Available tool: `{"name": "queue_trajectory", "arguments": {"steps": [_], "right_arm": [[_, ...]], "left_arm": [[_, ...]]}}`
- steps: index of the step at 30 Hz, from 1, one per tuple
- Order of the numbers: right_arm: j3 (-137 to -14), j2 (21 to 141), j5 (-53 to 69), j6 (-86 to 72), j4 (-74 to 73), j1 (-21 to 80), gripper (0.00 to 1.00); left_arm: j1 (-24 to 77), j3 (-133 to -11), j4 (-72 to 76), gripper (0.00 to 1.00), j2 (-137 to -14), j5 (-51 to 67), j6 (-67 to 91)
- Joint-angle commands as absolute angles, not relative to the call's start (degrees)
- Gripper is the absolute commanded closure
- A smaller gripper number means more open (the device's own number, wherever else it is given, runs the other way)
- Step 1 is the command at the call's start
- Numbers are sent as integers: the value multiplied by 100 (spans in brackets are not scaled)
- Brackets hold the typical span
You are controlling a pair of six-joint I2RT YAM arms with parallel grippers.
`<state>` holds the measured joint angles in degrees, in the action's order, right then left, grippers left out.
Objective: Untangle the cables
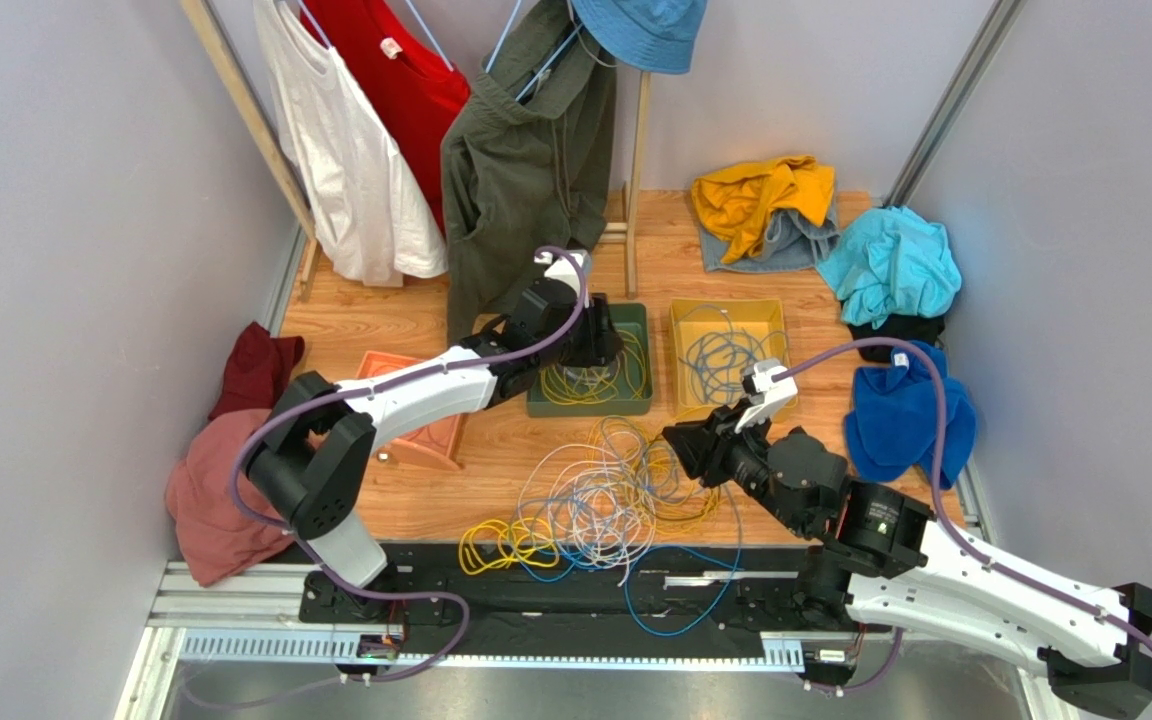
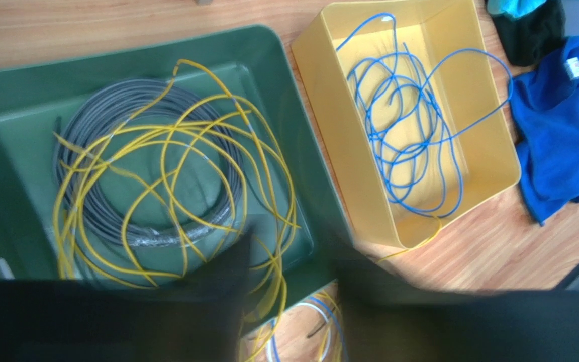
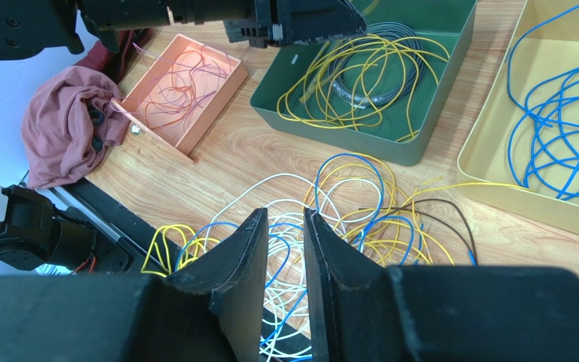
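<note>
A tangle of yellow, blue and white cables lies on the wooden table, some strands reaching over the black rail. My left gripper hovers over the green tray, open; its blurred fingers stand apart with loose yellow strands running between them, gripped by neither. That tray holds yellow cables on a grey coil. A blue cable lies in the yellow tray. My right gripper hangs above the tangle, jaws a narrow gap apart, nothing between them.
An orange tray with thin orange wires sits left of the green one. Cloths lie around: maroon at left, blue and teal at right, yellow at the back. Clothes hang on a rack.
</note>
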<state>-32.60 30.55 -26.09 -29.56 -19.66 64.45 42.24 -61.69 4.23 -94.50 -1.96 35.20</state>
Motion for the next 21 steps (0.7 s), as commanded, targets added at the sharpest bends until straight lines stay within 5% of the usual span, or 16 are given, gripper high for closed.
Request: {"name": "queue_trajectory", "arguments": {"steps": [1,3,11,21], "right_arm": [[-3190,2953,-2690,-2979,-1775,6478,72],[-3199,2953,-2698,-2997,-1775,6478,73],[-3164,2936,-2672,-3067,-1793,6478,73],[-3085,2944,-2971,-3024,-2004,6478,73]], "left_arm": [[4236,-6047,406,14,-9265,-446,3569],[4236,-6090,247,4,-9071,-667,3481],[4280,-6425,-1080,3,-7570,-1643,2892],[4623,-4642,-2064,2,-5073,-2372,3102]]}}
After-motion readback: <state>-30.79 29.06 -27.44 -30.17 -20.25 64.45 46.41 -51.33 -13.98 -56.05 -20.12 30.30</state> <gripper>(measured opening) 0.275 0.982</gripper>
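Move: My left hand is over the green box; the yellow cable's loops lie in it on the black coil, about 2 cm back, 3 cm left and roughly 10 cm below. The yellow box stands some 17 cm to the right of this hand and 2 cm back; the tangle on the table is about 21 cm back and 2 cm left. From my right hand the yellow loops are roughly 11 cm ahead, 9 cm left and 16 cm lower. I spread my left fingers, already slightly parted, wide open over the green box, letting go of the yellow cable. After a dip of about 1 cm I swing the hand up and left, away from the box, ending some 12 cm farther left, 11 cm higher and 8 cm back, with the fingers tipping up and turning counter-clockwise, roughly 15 degrees each. ##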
